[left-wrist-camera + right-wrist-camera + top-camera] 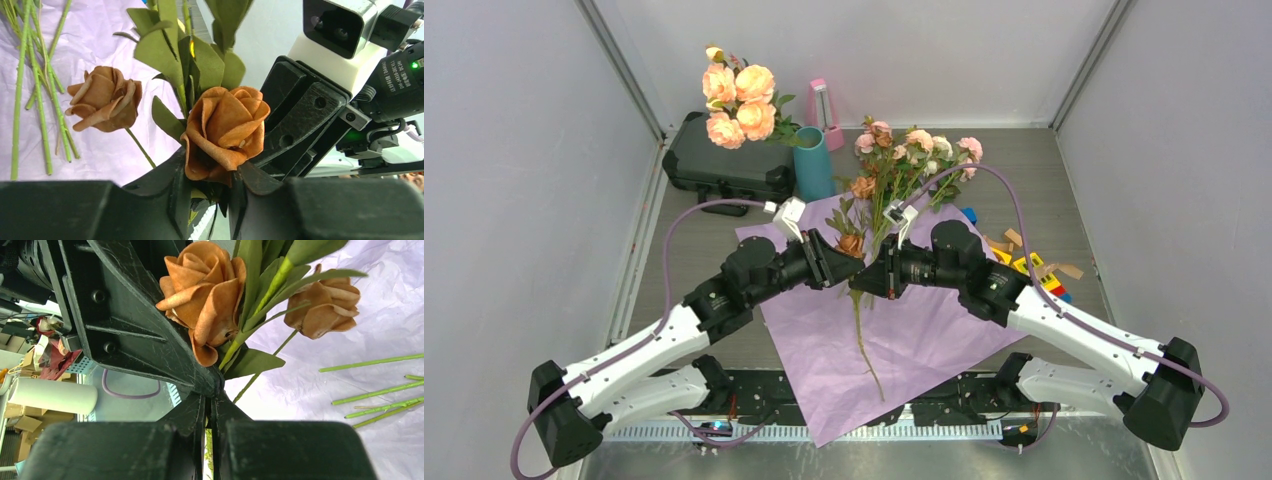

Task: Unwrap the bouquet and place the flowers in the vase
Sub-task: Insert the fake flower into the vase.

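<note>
The bouquet's pink-lilac paper (924,340) lies spread flat on the table. Most flowers (914,155) lie in a loose bunch past its far edge, their stems (40,100) on the paper. One rust-brown rose (851,243) (225,130) (202,290) is held up between both arms. My right gripper (869,275) (210,405) is shut on its thin green stem. My left gripper (839,262) (210,187) straddles the base of the rose head, jaws narrowed with a gap showing beside the calyx. The teal vase (814,165) stands upright at the back left.
Big peach-orange roses (739,100) rise over a black case (724,165) at the back left. A pink metronome-shaped object (824,110) stands behind the vase. Coloured blocks (1034,265) lie by the right arm. A second brown rose (102,97) (327,305) hangs close by.
</note>
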Controlling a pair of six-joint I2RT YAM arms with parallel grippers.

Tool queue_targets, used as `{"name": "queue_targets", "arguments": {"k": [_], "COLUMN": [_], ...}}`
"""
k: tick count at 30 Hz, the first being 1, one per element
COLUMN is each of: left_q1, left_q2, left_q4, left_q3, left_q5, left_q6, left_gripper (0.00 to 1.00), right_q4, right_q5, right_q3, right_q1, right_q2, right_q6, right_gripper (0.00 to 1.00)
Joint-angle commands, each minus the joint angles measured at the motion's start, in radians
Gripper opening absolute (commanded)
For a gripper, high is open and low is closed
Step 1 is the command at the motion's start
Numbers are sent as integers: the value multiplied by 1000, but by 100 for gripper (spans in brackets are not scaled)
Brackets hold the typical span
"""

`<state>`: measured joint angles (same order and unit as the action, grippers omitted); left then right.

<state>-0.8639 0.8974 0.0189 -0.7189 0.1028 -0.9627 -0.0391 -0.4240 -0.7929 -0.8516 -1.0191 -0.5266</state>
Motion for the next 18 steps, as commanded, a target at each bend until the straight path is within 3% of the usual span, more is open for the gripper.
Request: {"name": "queue_targets", "arguments": {"k": [1, 8, 18], "left_q1": [0, 0, 0], "left_q2": [-1, -23, -3], "left_q4": [50, 43, -14], "left_q3": [28, 23, -39], "left_q5": [-9, -28, -51], "left_q6": [-26, -27, 43], "left_gripper": [26, 0, 0], "right_q4": [75, 46, -17], "right_q5": [-14, 35, 105], "right_q3": [-52, -51, -42], "right_q1": [-12, -13, -14], "right_q2": [27, 34, 76], "right_q6": [1, 17, 28], "right_gripper": [0, 13, 47]}}
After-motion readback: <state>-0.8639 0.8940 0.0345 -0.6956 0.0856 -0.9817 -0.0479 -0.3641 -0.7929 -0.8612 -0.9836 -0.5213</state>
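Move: The flower's stem stands between the left hand's part-open fingers, just under a brown rose head; the right hand already pinches it at its own hand point, slightly lower. From the left hand the teal vase stands about 28 cm ahead, 8 cm to the left and 12 cm lower. The other flowers lie roughly 28 cm ahead, 11 cm to the right and 20 cm below. The vase is some 31 cm ahead of the right hand, 9 cm left and 10 cm lower. Holding almost still beneath the rose head, the left hand shuts its fingers on the stem, then keeps its grip and sinks about half a centimetre. Only once they are closed does the right hand open to some two fifths, let go of the stem and begin easing up and slightly to its right, about 1 cm. ##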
